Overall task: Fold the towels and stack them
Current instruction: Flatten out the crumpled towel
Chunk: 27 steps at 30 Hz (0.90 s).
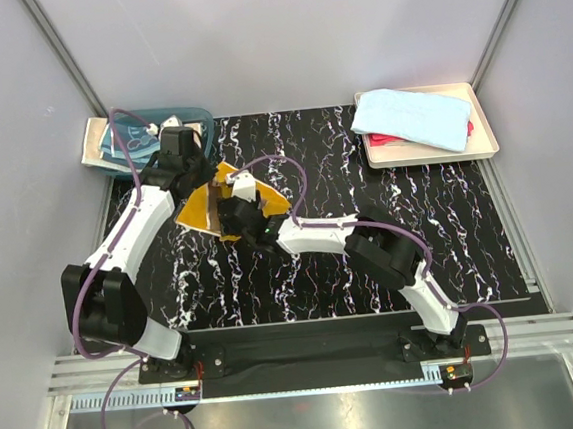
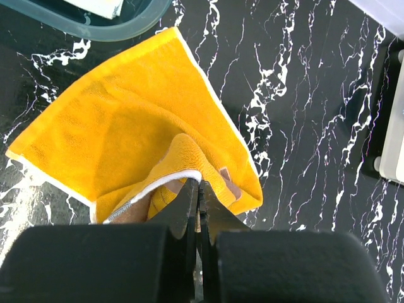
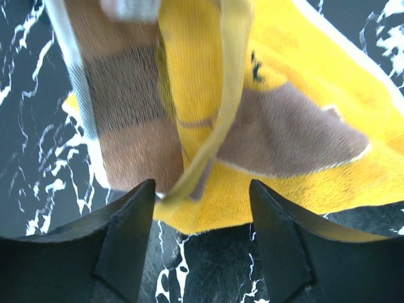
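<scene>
An orange-yellow towel (image 1: 198,210) with brown bear print lies partly lifted on the black marble table, left of centre. My left gripper (image 2: 201,184) is shut on a bunched fold of this towel (image 2: 126,120) near its white-edged hem. My right gripper (image 3: 202,189) stands open at the towel's (image 3: 303,126) near edge; a loose strip of cloth hangs between its fingers (image 3: 129,221), closer to the left one, ungripped. In the top view both grippers meet over the towel, left gripper (image 1: 203,179), right gripper (image 1: 242,218). A light blue towel (image 1: 414,118) lies folded over a red towel (image 1: 385,139).
The cream tray (image 1: 486,142) holding the folded towels sits at the back right. A translucent teal basin (image 1: 197,112) with more cloths (image 1: 125,143) stands at the back left, its rim (image 2: 120,28) just beyond the yellow towel. Grey walls enclose the table.
</scene>
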{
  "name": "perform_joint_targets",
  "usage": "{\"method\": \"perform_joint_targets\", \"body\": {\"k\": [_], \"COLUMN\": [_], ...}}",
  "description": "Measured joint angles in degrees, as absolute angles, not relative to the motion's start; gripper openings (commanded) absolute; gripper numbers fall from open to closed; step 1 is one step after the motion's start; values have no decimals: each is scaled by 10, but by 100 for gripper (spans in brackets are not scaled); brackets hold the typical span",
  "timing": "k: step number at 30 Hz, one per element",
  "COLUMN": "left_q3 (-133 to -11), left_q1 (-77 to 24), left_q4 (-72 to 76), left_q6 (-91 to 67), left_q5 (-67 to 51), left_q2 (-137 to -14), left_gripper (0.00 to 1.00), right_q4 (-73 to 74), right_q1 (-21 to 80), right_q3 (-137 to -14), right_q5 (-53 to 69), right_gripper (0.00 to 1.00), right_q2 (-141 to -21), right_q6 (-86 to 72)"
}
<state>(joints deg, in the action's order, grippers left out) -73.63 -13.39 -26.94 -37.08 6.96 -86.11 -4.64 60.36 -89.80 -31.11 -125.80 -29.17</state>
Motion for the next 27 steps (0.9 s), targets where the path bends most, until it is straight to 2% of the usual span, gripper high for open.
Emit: {"method": "perform_joint_targets", "body": {"k": [3, 4, 10, 17, 20, 22, 27], "left_q3": [-736, -736, -736, -736, -735, -729, -679], "left_q1": [-134, -134, -134, -134, -134, -134, -140], "left_q4": [-271, -272, -273, -275, -280, -281, -269], "left_q6": [-369, -369, -368, -366, -364, -364, -368], "left_q5": [66, 65, 60, 57, 52, 48, 45], "left_q2": [-861, -861, -861, -861, -861, -859, -828], "left_gripper": [0, 0, 0, 0, 0, 0, 0], "right_q4": [-27, -24, -4, 12, 13, 11, 5], "right_q1": [604, 604, 604, 604, 604, 604, 594], "right_q3": [-925, -931, -927, -883, -843, -810, -727], "right_q5": [-323, -326, -338, -340, -340, -340, -332], "right_gripper": [56, 47, 19, 16, 8, 3, 1], "right_q2": [-1259, -1259, -1259, -1252, -1229, -1200, -1102], "right_q6": [-293, -293, -310, -324, -324, -320, -298]}}
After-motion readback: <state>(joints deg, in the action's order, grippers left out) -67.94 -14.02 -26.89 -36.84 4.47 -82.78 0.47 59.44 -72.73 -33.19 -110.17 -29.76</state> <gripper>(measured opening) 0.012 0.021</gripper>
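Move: The towel's hanging edge is already between the right hand's open fingers, about 1 cm to the left of their midpoint. The hem in the left gripper is some 6 cm ahead of the right hand, 3 cm left and 11 cm higher. The towel's far corner lies roughly 10 cm straight ahead and 7 cm lower. From the left hand, the hanging edge is about 6 cm back, 3 cm right and 11 cm below; the blue bin is about 8 cm ahead, 11 cm left and 15 cm below. Up a couple of centimetres first, the right hand closes its wide-open fingers on the hanging towel edge as it sinks again, then draws the edge about 8 cm right and 3 cm back, dipping low and rising at the end. The left hand keeps its pinch on the raised hem, almost still, then eases back and down by 2 cm or so. ##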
